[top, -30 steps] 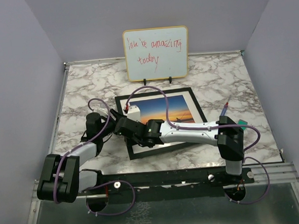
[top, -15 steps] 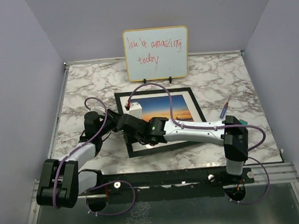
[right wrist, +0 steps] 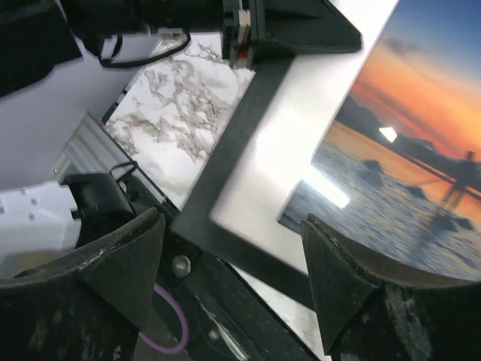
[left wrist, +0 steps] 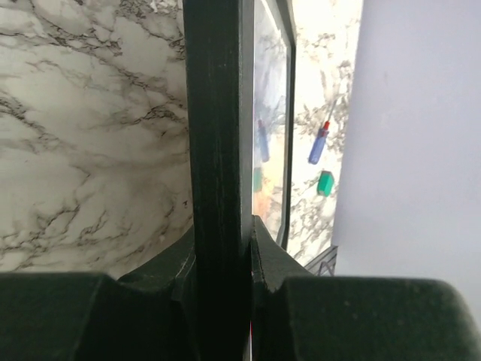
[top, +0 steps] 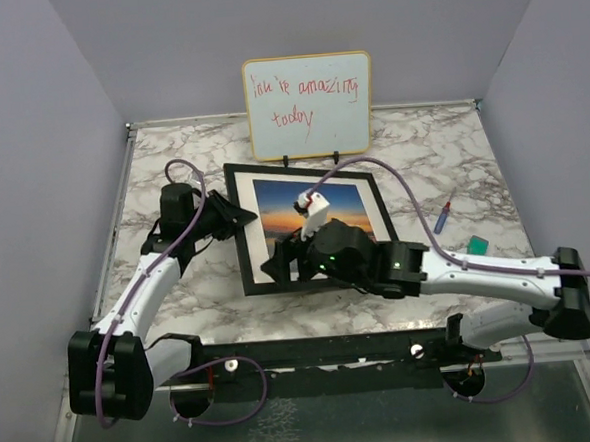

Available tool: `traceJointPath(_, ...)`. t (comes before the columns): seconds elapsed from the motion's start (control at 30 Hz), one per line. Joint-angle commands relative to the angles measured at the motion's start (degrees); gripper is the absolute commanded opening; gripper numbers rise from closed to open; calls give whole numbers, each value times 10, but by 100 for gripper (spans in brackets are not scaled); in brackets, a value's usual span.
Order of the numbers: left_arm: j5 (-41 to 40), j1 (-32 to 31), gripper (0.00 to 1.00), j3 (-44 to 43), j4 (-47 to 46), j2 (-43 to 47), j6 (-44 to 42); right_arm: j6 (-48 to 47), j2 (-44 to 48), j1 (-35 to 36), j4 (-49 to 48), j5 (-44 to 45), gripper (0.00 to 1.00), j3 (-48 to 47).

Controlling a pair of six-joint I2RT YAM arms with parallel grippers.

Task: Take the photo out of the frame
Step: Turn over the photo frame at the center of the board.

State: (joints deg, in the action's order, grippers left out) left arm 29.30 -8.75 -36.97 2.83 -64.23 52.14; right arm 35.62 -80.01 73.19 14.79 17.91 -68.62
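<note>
The frame [top: 244, 246], thin and black, sits at mid-table with the sunset photo [top: 319, 201] inside it behind a white border. My left gripper [top: 237, 217] is shut on the frame's left edge. In the left wrist view the black edge [left wrist: 218, 113] runs straight up between the two fingers, and the gripper [left wrist: 223, 252] pinches it. My right gripper [top: 282, 262] hovers open over the frame's near left corner. In the right wrist view that gripper [right wrist: 231, 226] stands wide apart above the frame [right wrist: 234, 143] and the photo [right wrist: 421, 150], touching neither.
A whiteboard [top: 309, 102] with red handwriting stands at the back on small black feet. A blue screwdriver [top: 444, 215] and a small green object [top: 478, 243] lie on the marble to the right. Walls close in on both sides.
The left gripper has closed on the frame's left edge. The right gripper has opened, let go and risen above the frame. The frame has shifted left and farther back.
</note>
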Motion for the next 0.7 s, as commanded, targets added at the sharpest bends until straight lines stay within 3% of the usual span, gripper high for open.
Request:
traceJointPath(0.0, -45, 1, 0, -66, 154, -1, -134, -143, 115, 6, -119, 18, 79, 126)
traceJointPath(0.1, -73, 1, 0, -106, 211, 8, -162, -179, 178, 6, -108, 63, 82, 170)
traceJointPath(0.17, -94, 1, 0, -139, 250, 14, -178, -157, 194, 6, -47, 110, 86, 155)
traceJointPath(0.3, -144, 1, 0, -234, 325, 14, -208, -70, 168, 6, 111, 179, 91, 84)
traceJointPath(0.43, -189, 1, 0, -345, 404, -8, -239, 12, 136, 5, 198, 214, 91, 45)
traceJointPath(0.5, -207, 1, 0, -392, 438, -20, -250, 71, 127, 4, 240, 239, 96, 28)
traceJointPath(0.67, -227, 1, 0, -468, 484, -34, -256, 44, 153, 3, 155, 137, 98, 12)
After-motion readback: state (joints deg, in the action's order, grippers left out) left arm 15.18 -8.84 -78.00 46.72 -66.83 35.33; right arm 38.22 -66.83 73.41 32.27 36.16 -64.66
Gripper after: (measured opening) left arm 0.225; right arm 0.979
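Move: The photo frame is already gripped by the left hand at the middle of its raised left edge, so its middle lies some 17 cm to that hand's right, about level fore and aft and 6 cm lower. From the free right hand, the frame's middle is about 13 cm ahead, 8 cm right and 14 cm below. The whiteboard stands roughly 22 cm beyond the frame's middle; the screwdriver lies around 30 cm to the right of it. The photo frame's left edge stays pinched in the left fingers and is lifted about 13 cm, slowly then faster, drifting some 5 cm left as the wrist rolls about 20 degrees, left side up. The open right hand, clear of the frame, sweeps about 11 cm right above its near side towards its near right corner, opening wider and turning clockwise. ##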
